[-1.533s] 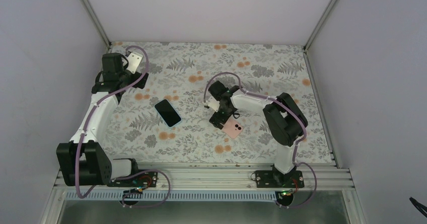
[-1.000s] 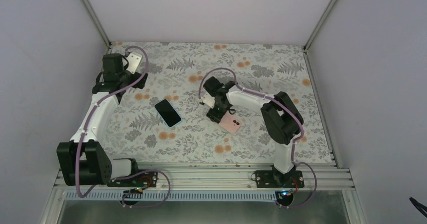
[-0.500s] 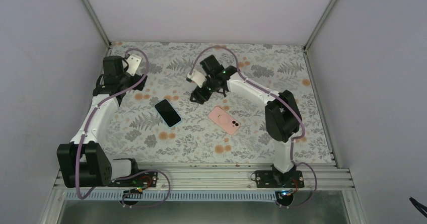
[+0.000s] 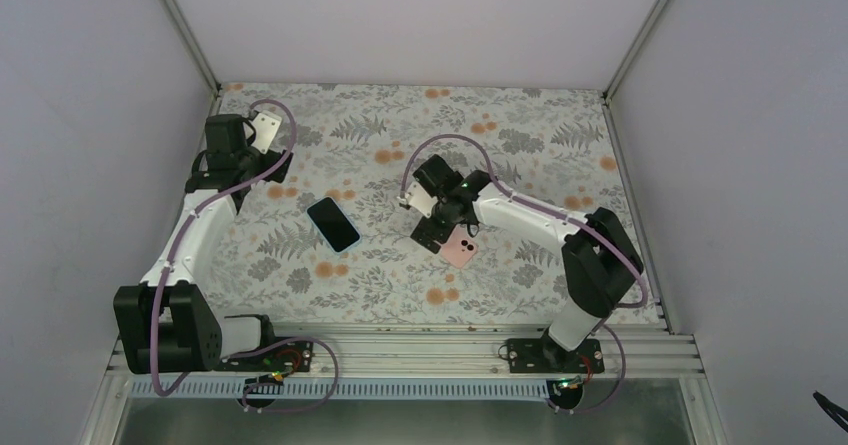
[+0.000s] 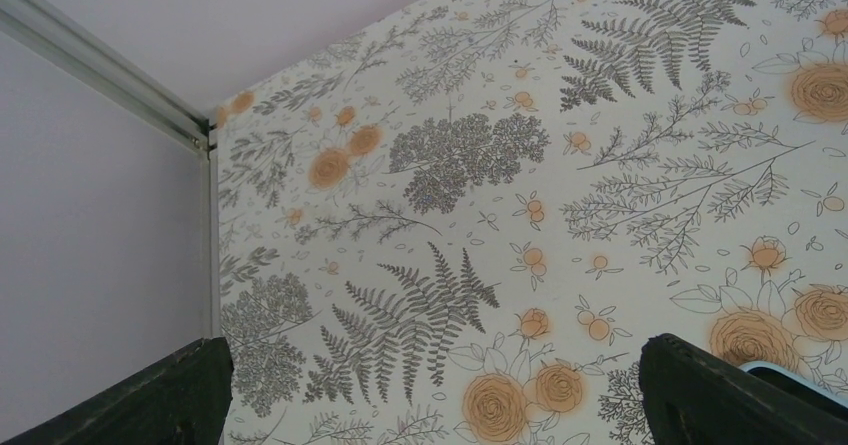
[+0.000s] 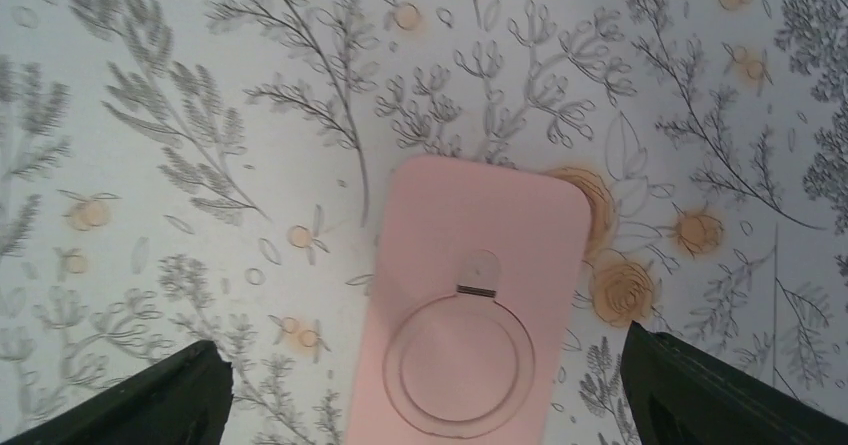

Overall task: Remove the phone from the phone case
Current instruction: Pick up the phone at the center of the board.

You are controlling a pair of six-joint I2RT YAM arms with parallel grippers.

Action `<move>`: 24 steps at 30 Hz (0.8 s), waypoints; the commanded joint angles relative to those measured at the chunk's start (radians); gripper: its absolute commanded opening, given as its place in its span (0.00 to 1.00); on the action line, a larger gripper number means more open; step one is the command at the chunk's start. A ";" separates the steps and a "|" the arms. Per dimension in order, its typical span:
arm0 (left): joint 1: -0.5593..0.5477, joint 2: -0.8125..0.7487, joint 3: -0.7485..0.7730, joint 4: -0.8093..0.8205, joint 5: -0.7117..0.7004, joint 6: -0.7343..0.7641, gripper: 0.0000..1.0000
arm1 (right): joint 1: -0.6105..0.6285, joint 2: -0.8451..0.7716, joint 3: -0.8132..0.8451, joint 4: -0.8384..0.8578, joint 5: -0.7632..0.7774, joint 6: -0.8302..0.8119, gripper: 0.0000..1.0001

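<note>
The phone (image 4: 333,224) lies out of its case, dark screen up, left of the mat's middle; a strip of its pale edge (image 5: 795,376) shows at the bottom right of the left wrist view. The pink phone case (image 4: 465,255) lies flat, back up, with a round ring on it (image 6: 470,305). My right gripper (image 4: 437,232) hovers over the case's far end, open, its fingers (image 6: 160,400) standing either side of the case (image 6: 425,360) without touching it. My left gripper (image 4: 268,165) hangs open over bare mat (image 5: 435,365), up and left of the phone.
The floral mat (image 4: 520,135) covers the table. Grey walls and metal corner posts (image 5: 120,95) close it in on three sides. A metal rail (image 4: 400,340) runs along the near edge by the arm bases.
My right arm left the case, swung to the back middle, then came back over the case. The case shifted slightly. The left arm barely moved.
</note>
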 commanded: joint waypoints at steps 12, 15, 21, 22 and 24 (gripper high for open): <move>0.004 0.014 -0.008 0.024 -0.008 -0.010 1.00 | -0.039 0.183 0.075 0.017 0.040 0.033 1.00; 0.004 0.017 -0.016 0.030 -0.008 -0.008 1.00 | -0.058 0.203 0.077 0.021 0.035 0.028 1.00; 0.004 0.032 -0.023 0.038 0.004 -0.005 1.00 | -0.095 0.243 0.078 0.006 -0.038 0.002 1.00; 0.004 0.033 -0.023 0.037 0.008 -0.005 1.00 | -0.097 0.251 0.081 0.001 -0.055 0.000 1.00; 0.004 0.035 -0.025 0.037 0.014 -0.005 1.00 | -0.098 0.261 0.083 -0.007 -0.087 -0.001 1.00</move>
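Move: The pink-cased phone's middle lies almost below the right hand, about 8 cm down, roughly 4 cm to its right and 1 cm ahead, with its long side running forward-left. The black-screened phone lies far off to that hand's left, some 28 cm, and about 6 cm farther out, at table height too. From the left hand the pink-cased phone is roughly 43 cm to the right, 12 cm back and 20 cm below. Down onto the pink-cased phone: the open right hand sinks some 6.5 cm, first nearly straight down, then also edging about 3 cm forward and 2 cm right so that its fingers come to either side of the case. The fingers tip a little nearer to vertical and stay wide open; no touch can be made out. The left hand merely eases down slightly. ##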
